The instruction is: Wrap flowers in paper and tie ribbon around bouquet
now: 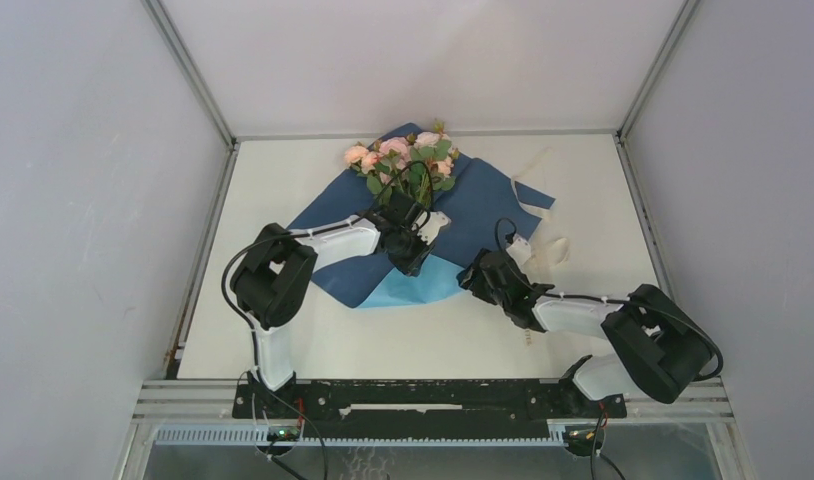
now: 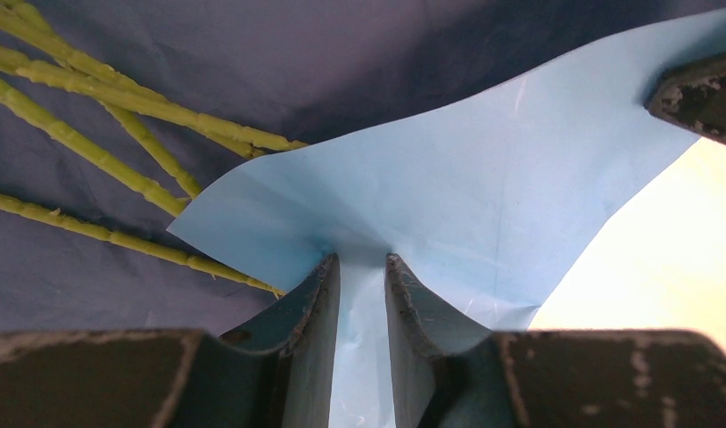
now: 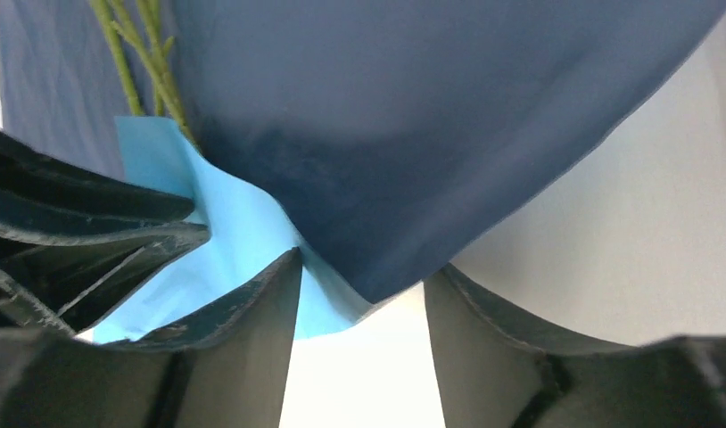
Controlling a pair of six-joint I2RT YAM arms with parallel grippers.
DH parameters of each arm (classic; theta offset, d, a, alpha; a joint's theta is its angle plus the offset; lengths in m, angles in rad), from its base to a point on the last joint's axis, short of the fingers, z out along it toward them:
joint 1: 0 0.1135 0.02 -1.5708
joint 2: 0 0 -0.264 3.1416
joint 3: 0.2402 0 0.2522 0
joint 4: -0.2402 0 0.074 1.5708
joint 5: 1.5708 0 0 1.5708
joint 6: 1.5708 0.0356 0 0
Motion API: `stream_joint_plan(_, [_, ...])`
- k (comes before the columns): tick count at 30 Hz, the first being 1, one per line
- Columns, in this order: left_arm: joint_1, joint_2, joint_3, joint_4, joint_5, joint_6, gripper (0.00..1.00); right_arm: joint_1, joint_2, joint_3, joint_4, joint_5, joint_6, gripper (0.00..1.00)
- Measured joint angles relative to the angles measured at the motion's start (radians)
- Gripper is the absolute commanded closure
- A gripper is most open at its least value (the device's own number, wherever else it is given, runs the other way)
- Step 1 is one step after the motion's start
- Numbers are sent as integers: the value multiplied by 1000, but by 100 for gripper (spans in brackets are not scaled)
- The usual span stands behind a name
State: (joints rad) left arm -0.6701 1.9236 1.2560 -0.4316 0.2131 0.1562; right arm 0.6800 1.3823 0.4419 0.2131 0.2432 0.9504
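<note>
The flowers [image 1: 401, 158], pink blooms with green leaves, lie on the dark navy side of the paper [image 1: 476, 207] at the table's back centre. Their thin green stems [image 2: 119, 98] run toward my left gripper [image 2: 362, 263]. That gripper is partly open around a folded-up light-blue flap of the paper [image 2: 449, 178] just past the stem ends. My right gripper [image 3: 364, 281] stands open at the paper's near corner [image 3: 377, 178]; the navy tip and light-blue underside reach between its fingertips without being pinched. The cream ribbon [image 1: 557, 250] lies right of the paper.
Grey walls and metal frame rails [image 1: 208, 230] close in the cream table on three sides. The two grippers sit close together at the paper's near edge, and the left fingers [image 3: 92, 232] show in the right wrist view.
</note>
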Motion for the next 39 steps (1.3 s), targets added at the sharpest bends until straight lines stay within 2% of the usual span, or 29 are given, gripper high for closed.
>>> stream_joint_plan(2, [0,0,0,0,0,0,69,2,12,8,-24,24,28,56])
stream_joint_plan(5, [0,0,0,0,0,0,69,8,19,19,-68,68,56,79])
stream_joint_plan(10, [0,0,0,0,0,0,69,34,18,41,-116,130,21,100])
stream_joint_plan(17, [11,0,0,1,1,-9,69,164,13,212,-294,299,-206,100])
stream_joint_plan(22, [37,5,3,1,13,-35,70,259,0,287,-312,333,-473,100])
stream_joint_plan(27, [62,23,27,-11,34,-69,71,317,43,339,-323,352,-664,100])
stream_joint_plan(34, [85,38,42,-14,64,-106,71,419,183,458,-315,421,-840,100])
stream_joint_plan(39, [104,42,43,-13,105,-126,71,449,270,513,-274,422,-904,100])
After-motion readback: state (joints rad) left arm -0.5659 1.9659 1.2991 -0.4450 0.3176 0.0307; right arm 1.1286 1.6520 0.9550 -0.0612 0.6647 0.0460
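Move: The folded paper's right-hand edge lies almost between the right fingertips, about 2 cm to the left, 1 cm ahead and 1 cm below. The stem ends are some 9 cm to the right hand's left and 5 cm ahead, with the flower heads about 27 cm ahead and 12 cm left. The loose ribbon lies roughly 17 cm right and 7 cm ahead. From the left hand, that paper edge is about 8 cm right and 3 cm back. Dipping about 1 cm and slightly left, the right hand closes on the paper edge and pinches it, then lifts some 7 cm and sweeps roughly 12 cm left towards the left hand and stems, rolling and turning counter-clockwise as it draws the flap across. The left hand keeps its partly open fingertips down on the light-blue fold, then shifts about 2 cm forward and a little left. ##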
